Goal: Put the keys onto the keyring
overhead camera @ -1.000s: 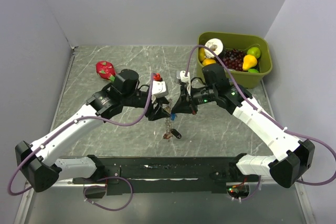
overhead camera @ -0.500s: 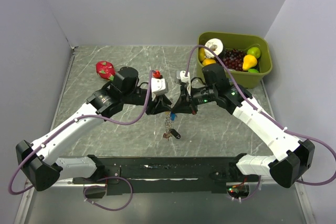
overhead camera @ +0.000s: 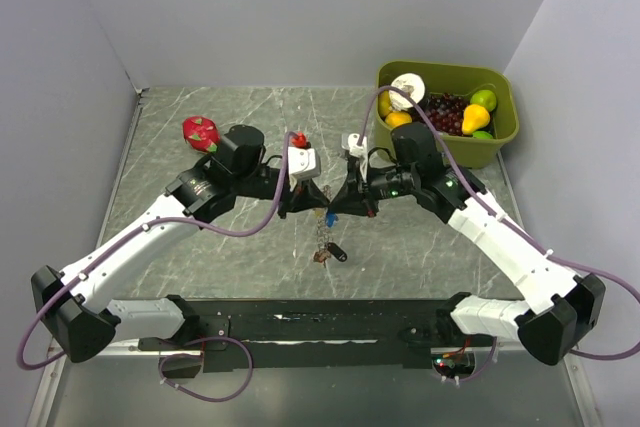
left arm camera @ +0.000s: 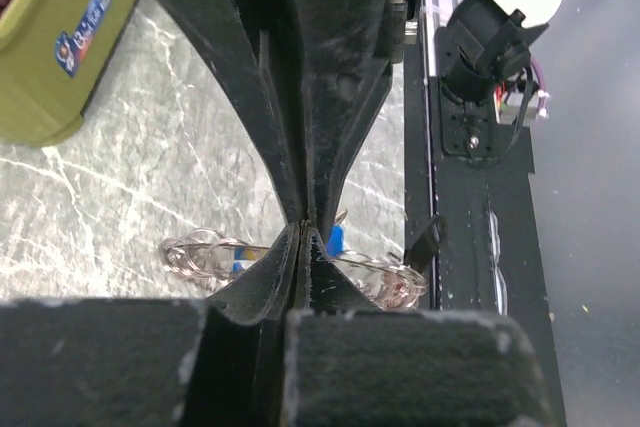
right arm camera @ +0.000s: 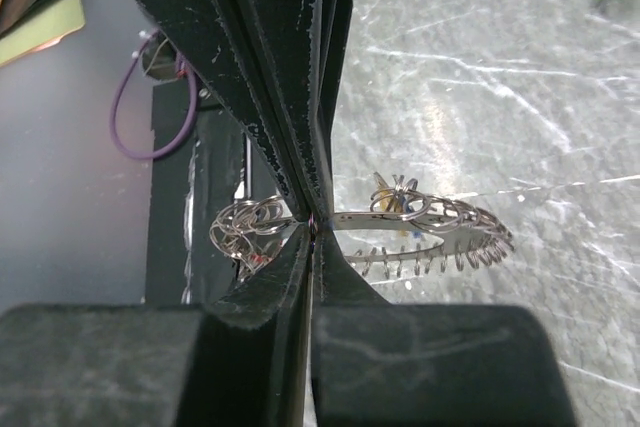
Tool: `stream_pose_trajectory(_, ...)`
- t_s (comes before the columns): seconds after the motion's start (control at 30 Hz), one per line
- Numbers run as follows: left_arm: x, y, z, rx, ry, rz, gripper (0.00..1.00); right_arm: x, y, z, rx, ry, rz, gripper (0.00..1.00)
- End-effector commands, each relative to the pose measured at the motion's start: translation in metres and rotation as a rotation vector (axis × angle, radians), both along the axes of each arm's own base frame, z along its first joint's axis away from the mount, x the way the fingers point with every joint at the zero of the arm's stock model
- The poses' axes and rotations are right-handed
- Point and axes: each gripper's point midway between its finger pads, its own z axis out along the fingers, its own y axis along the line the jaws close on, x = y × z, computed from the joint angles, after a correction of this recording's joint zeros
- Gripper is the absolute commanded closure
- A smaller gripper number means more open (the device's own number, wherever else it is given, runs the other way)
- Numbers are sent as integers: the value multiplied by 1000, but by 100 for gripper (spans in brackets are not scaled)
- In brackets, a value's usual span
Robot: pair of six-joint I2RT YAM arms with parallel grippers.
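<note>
Both grippers meet tip to tip above the middle of the table. My left gripper (overhead camera: 318, 209) is shut, with the wire keyring (left arm camera: 392, 269) passing between its fingertips. From the other side, my right gripper (overhead camera: 336, 210) is shut on the same keyring (right arm camera: 450, 215). A small blue-tagged key (overhead camera: 329, 219) hangs right at the meeting point and shows just beyond my left fingertips (left arm camera: 336, 238). A chain of small rings (overhead camera: 322, 237) runs level from the keyring to a black fob (overhead camera: 336, 253) well above the table. A cluster of small rings (right arm camera: 243, 227) hangs to the left of my right fingertips.
A green bin (overhead camera: 440, 69) with fruit stands at the back right. A pink dragon fruit (overhead camera: 201, 131) lies at the back left, behind the left arm. A small red item (overhead camera: 298, 143) sits near the left wrist. The black mounting rail (overhead camera: 300, 323) runs along the near edge.
My left gripper has closed from open to shut on the keyring. The right gripper has stayed shut, with its arm shifting slightly.
</note>
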Motion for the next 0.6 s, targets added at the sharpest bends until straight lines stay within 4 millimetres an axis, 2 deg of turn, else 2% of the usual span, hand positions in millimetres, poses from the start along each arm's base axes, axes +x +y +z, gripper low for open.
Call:
stream_pose_trajectory(0.0,1,-2,28,-119,-56,19,99,4,1,42,122,-119,-40,71)
stream_pose_trajectory(0.03,5,-1,21,-125,-51,50,99,7,-2,46,127,-138,-77,61)
stream_pose_trajectory(0.07,3,3,30,-163,-72,70,99,7,-3,48,136,-148,-91,51)
stream_pose_trajectory(0.1,4,2,46,-233,-101,84,99,9,-4,48,149,-158,-108,46)
stream_pose_trajectory(0.13,8,4,36,-239,-89,126,99,12,-8,55,160,-185,-152,41)
stream_pose_trajectory(0.17,6,10,50,-298,-125,148,99,14,-10,56,169,-192,-177,32)
stream_pose_trajectory(0.2,9,12,65,-364,-161,176,99,20,-11,59,187,-195,-217,29)
stream_pose_trajectory(0.23,8,14,56,-382,-129,196,99,22,-15,63,200,-206,-246,25)
stream_pose_trajectory(0.27,6,21,67,-431,-161,225,99,23,-16,66,209,-209,-261,21)
stream_pose_trajectory(0.37,-6,31,80,-579,-201,218,99,21,-15,70,238,-193,-244,19)
stream_pose_trajectory(0.4,-9,32,69,-606,-164,221,99,19,-14,71,247,-188,-228,19)
stream_pose_trajectory(0.43,-15,38,86,-691,-212,206,99,18,-12,72,258,-189,-207,19)
stream_pose_trajectory(0.47,-18,42,91,-739,-206,213,99,11,-9,73,270,-181,-163,20)
stream_pose_trajectory(0.5,-19,43,83,-752,-192,212,99,7,-7,74,279,-176,-138,20)
stream_pose_trajectory(0.53,-25,48,96,-816,-229,198,99,4,-6,77,296,-187,-113,20)
stream_pose_trajectory(0.57,-27,49,96,-837,-216,190,99,2,-4,79,308,-190,-92,23)
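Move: Both hands are already at the keyring, closed fingertips meeting on its upper rim. From either hand its middle lies about 2 cm back and some 5 cm below. The blue tag hangs about 2 cm back, 1 cm right and 4 cm below each hand. The black fob is roughly 9 cm back, 3 cm right and 6 cm below them. The right fingers let go of the keyring, opening wide as that hand climbs about 6 cm away and its fingertips tip up a little. The left fingers keep their pinch by the small metal loop at the rim; the left hand dips slightly, then draws some 3 cm left and up, rolling about 30 degrees so its fingertips swing upward. ##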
